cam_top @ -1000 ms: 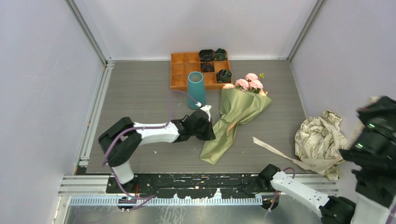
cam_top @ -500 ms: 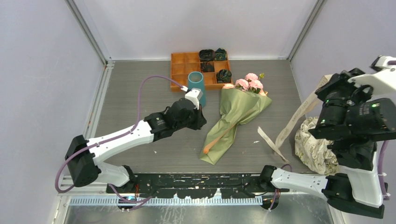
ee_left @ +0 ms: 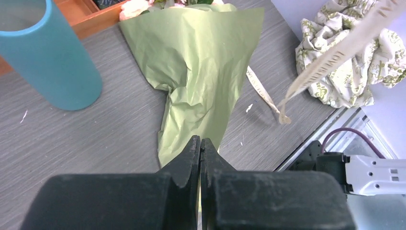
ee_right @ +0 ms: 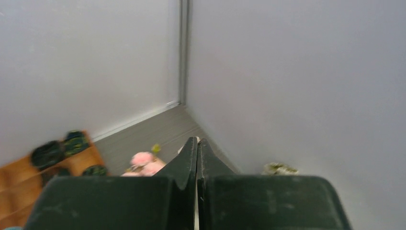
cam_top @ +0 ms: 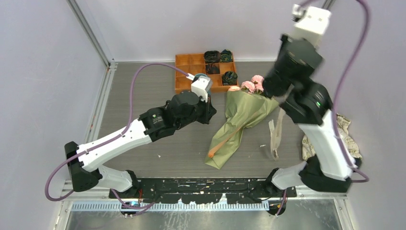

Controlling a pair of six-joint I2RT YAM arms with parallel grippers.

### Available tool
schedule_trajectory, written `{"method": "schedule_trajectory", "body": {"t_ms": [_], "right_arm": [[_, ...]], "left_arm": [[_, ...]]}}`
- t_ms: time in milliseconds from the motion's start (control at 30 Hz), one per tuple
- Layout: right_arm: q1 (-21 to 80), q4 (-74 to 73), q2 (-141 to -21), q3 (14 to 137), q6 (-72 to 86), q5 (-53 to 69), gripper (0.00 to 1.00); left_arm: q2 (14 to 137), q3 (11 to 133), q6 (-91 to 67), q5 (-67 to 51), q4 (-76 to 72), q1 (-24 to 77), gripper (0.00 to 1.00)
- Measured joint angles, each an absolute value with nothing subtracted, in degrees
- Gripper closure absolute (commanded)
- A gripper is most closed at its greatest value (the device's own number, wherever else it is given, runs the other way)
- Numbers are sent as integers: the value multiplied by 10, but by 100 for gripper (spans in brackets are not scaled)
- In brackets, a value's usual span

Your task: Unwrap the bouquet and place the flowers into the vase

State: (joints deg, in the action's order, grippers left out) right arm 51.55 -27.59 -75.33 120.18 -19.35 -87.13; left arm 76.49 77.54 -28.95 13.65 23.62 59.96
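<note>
The bouquet [cam_top: 242,117] lies on the table as a cone of olive-green paper [ee_left: 201,72], orange showing at its narrow tip. The flowers [cam_top: 256,85], pink roses, stick out of its wide far end. The teal vase [ee_left: 48,62] stands upright left of it; in the top view my left wrist hides most of it. My left gripper [ee_left: 200,139] is shut with nothing in it, hovering just left of the cone. My right gripper [ee_right: 197,140] is raised high and shut on the cream ribbon [cam_top: 275,136], which hangs down to the table right of the bouquet.
An orange compartment tray [cam_top: 191,67] with dark rosette lumps stands at the back, behind the vase. A crumpled cream patterned cloth lies at the right edge. Grey walls close in the left, back and right sides.
My right arm has swung leftward and toward the back from the right edge, carrying the ribbon along. My left arm has risen almost straight up.
</note>
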Motion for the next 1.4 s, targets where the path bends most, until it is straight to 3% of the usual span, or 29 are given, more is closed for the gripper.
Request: {"method": "schedule_trajectory", "body": {"t_ms": [133, 233, 433, 567, 633, 700, 733, 1000, 1167, 1400], "right_arm": [[331, -467, -865, 1307, -47, -711, 100], [153, -543, -888, 1248, 50, -567, 100], [-79, -603, -888, 1146, 176, -346, 99], [-174, -608, -873, 1126, 238, -252, 86], [-201, -609, -859, 1106, 265, -213, 74], [-209, -607, -852, 1088, 285, -181, 47], [-208, -598, -848, 1072, 296, -157, 42], [-203, -535, -821, 943, 346, -29, 29], [-203, -484, -740, 858, 376, 30, 28], [-203, -430, -629, 784, 410, 84, 27]], "left_arm": [[777, 788, -278, 152, 249, 614, 100], [777, 788, -276, 163, 268, 618, 100], [776, 788, -267, 176, 288, 618, 100], [777, 785, -263, 171, 292, 618, 99], [778, 785, -262, 165, 292, 618, 97], [783, 785, -260, 156, 292, 618, 92], [787, 785, -258, 148, 292, 618, 89], [852, 796, -240, 95, 293, 630, 68], [927, 839, -232, 86, 294, 655, 55], [996, 849, -220, 90, 295, 668, 50]]}}
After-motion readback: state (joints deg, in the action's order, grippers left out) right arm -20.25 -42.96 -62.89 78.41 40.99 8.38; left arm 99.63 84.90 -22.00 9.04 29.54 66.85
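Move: The right hand holds the ribbon, hanging from shut fingers; the bare table where it is to go lies about 5 cm ahead, 9 cm to the right and 55 cm below. From that hand the pink flowers are some 22 cm ahead and 5 cm left, the crumpled cloth 6 cm back and 24 cm right. The empty left hand has the wrapping's lower part level with it, about 8 cm right and 27 cm below; the vase is 14 cm ahead and 4 cm left. The right hand sweeps the ribbon clear of the bouquet, forward some 12 cm, then right and down about 20 cm each, opens wide to let go of it, and swings back left about 11 cm while dipping on and then rising slightly, having rolled some 50 degrees left side up with its fingers now sloping down. The left hand nearly waits at first, then sinks about 14 cm in all with a drift of 7 cm to the right, towards the lower part of the wrapping, rolling left side up some 20 degrees and opening its fingers halfway without reaching the paper. ##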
